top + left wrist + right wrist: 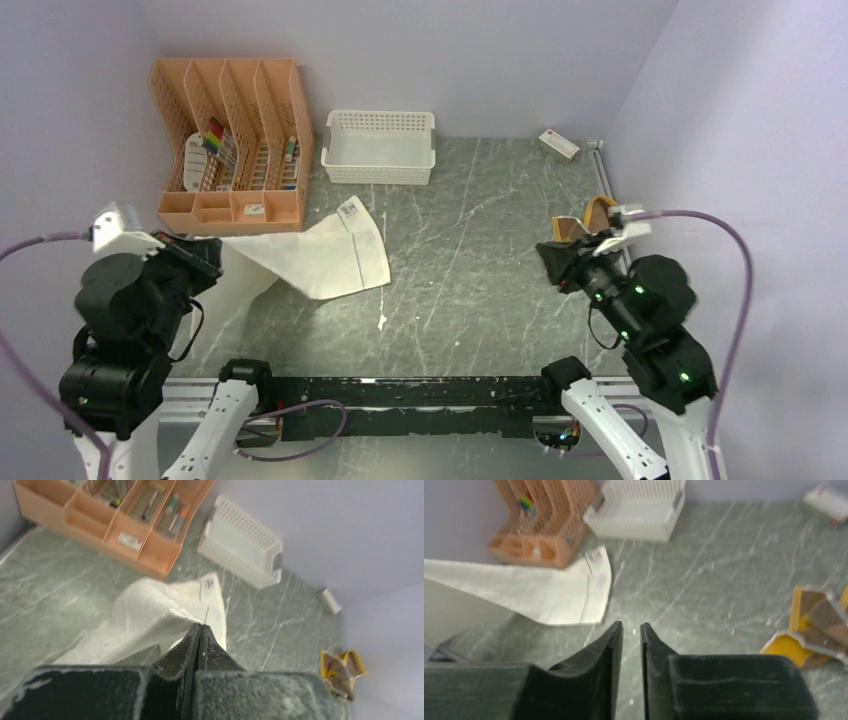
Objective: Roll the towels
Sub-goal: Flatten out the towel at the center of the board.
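The white towel (pixel 325 255) with a thin dark stripe lies left of centre on the table, one end raised off it. My left gripper (pixel 212 258) is shut on that raised end; in the left wrist view the cloth (pixel 150 612) meets the closed tips of the left gripper (pixel 201 626). The mustard-yellow towel (pixel 588 214) lies crumpled at the right, just beyond my right gripper (pixel 557 262). In the right wrist view the right gripper (pixel 631 625) shows a narrow gap with nothing in it, and the yellow towel (pixel 811 630) lies to its right.
A peach desk organiser (pixel 230 140) stands at the back left, against the wall. A white lattice basket (pixel 380 148) sits beside it. A small box (pixel 558 145) lies at the back right near a metal rail (pixel 600 175).
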`<state>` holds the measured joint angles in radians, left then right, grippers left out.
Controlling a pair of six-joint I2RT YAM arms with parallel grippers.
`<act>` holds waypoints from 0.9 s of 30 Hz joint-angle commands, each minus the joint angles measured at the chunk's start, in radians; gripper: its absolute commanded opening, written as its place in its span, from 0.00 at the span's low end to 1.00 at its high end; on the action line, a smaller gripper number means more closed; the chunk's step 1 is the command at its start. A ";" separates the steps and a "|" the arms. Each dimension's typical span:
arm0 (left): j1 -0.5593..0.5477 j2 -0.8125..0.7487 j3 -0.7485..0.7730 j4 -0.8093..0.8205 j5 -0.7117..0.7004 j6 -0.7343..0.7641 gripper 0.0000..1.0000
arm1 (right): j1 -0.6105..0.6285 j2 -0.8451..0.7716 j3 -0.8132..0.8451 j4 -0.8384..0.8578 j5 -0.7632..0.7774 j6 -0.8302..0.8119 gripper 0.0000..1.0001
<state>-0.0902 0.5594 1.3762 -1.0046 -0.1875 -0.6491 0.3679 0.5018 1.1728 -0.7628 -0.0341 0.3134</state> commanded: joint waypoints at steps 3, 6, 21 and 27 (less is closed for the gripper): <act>0.012 0.010 -0.108 -0.073 0.063 0.065 0.07 | -0.022 0.037 -0.280 0.047 -0.143 0.052 0.46; 0.011 0.005 -0.138 -0.073 0.036 0.081 0.07 | -0.026 0.089 -0.238 0.069 -0.119 0.040 0.69; 0.010 0.050 -0.157 -0.028 0.003 0.137 0.07 | 0.768 0.871 -0.136 0.327 0.634 -0.113 0.94; 0.010 0.065 -0.211 0.016 0.040 0.167 0.07 | 0.825 1.027 -0.278 0.749 0.265 -0.478 0.95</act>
<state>-0.0891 0.6159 1.1976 -1.0443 -0.1772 -0.5224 1.2022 1.5322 0.9928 -0.3096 0.3538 0.1074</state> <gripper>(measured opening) 0.074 0.945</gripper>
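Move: The towel's flat-lying part has its middle about 17 cm ahead of the left hand, 8 cm to its right and 38 cm below; the other end is still pinched in that hand. The organizer stands roughly 32 cm ahead and 9 cm left, the white basket some 35 cm ahead and 18 cm right. From the right hand, the towel lies about 18 cm ahead, 35 cm left and 37 cm below; the gloves are 20 cm ahead and 13 cm right. Opening wide from nearly shut, the empty right hand first sinks about 13 cm, easing forward, then swings left and on down towards the towel's near right corner, drawing back a little at the end: some 28 cm down and 25 cm left overall, with the wrist rolling its left side down and turning counter-clockwise. The left hand keeps its pinch and lowers its end about 9 cm, tipping down. ##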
